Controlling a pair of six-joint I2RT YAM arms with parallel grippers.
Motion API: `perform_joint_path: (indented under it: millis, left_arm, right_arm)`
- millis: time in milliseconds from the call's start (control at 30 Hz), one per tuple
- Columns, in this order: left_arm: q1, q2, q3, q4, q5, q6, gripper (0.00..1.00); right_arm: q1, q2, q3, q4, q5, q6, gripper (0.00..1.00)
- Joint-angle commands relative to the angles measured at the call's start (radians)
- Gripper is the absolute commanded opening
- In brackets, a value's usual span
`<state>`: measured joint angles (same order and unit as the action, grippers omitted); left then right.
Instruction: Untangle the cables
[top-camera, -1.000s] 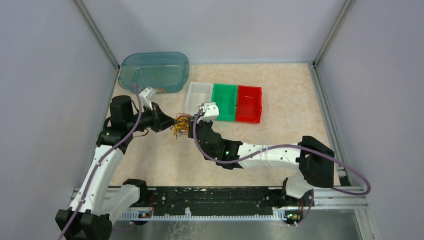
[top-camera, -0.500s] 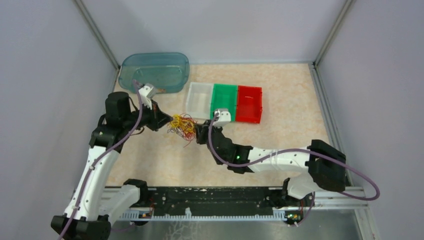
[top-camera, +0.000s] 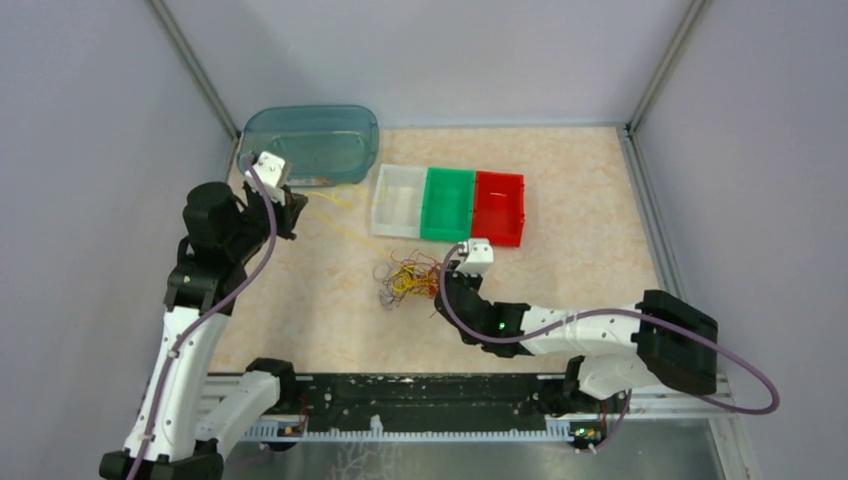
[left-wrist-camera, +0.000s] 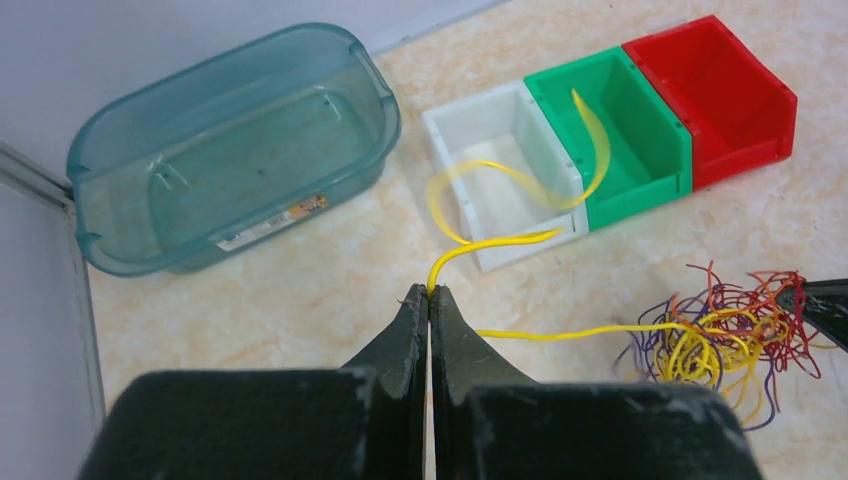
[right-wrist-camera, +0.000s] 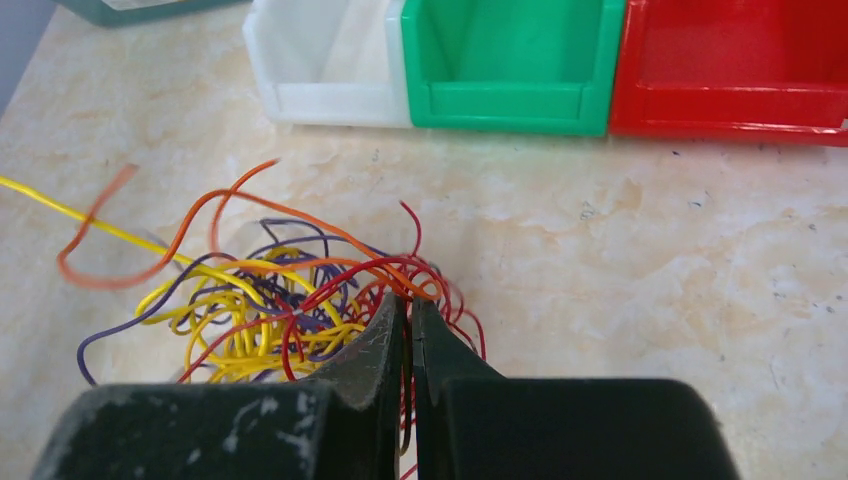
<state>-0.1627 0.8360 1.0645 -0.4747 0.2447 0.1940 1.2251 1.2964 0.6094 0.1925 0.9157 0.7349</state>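
The cables (top-camera: 405, 280) lie as a curly knot of yellow, red, orange and purple wires mid-table, also seen as the tangle (left-wrist-camera: 720, 330) and the knot (right-wrist-camera: 260, 300) in the wrist views. My left gripper (top-camera: 298, 205) (left-wrist-camera: 430, 293) is shut on one yellow cable (left-wrist-camera: 560, 331) near the teal tub. That wire (top-camera: 350, 232) runs stretched from the jaws back to the knot, and its free end loops above the bins. My right gripper (top-camera: 440, 285) (right-wrist-camera: 408, 300) is shut on red and orange strands at the knot's right edge.
A teal see-through tub (top-camera: 310, 140) (left-wrist-camera: 230, 150) stands at the back left. Three small bins sit in a row behind the knot: white (top-camera: 398, 200), green (top-camera: 448, 203) and red (top-camera: 498, 207). Grey walls close in the table on the left, right and far sides.
My left gripper has pulled back left toward the tub, drawing a yellow cable out. My right gripper has moved right and nearer, dragging the knot with it.
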Motion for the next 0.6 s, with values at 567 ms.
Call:
perform_joint_path:
  millis: [567]
  left_arm:
    - [0.008, 0.159, 0.503, 0.338, -0.048, 0.098, 0.00]
  right_arm:
    - [-0.009, -0.047, -0.056, -0.084, -0.040, 0.015, 0.00]
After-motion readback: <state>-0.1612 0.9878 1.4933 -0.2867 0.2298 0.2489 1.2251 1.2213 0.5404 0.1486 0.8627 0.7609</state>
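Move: The cable tangle that the yellow cable is being drawn from hangs about 19 cm to the right of the left hand, 5 cm back and some 22 cm below. From that hand, the white tray stands about 17 cm ahead, 17 cm right, and the blue bin 27 cm ahead, 5 cm left, both nearly 30 cm lower. From the right hand, the tangle's middle is about 6 cm left, 1 cm ahead, 4 cm below; the green tray is 22 cm ahead, 1 cm right, 12 cm below. The yellow cable, still pinched near its free end, is hauled up and away from the tangle by the left hand, which climbs about 20 cm almost straight up, slow at first and then fast, its shut fingers tipping up nearly 30 degrees. The right hand keeps its pinch on the red and orange strands while easing a couple of centimetres back, right and down. ##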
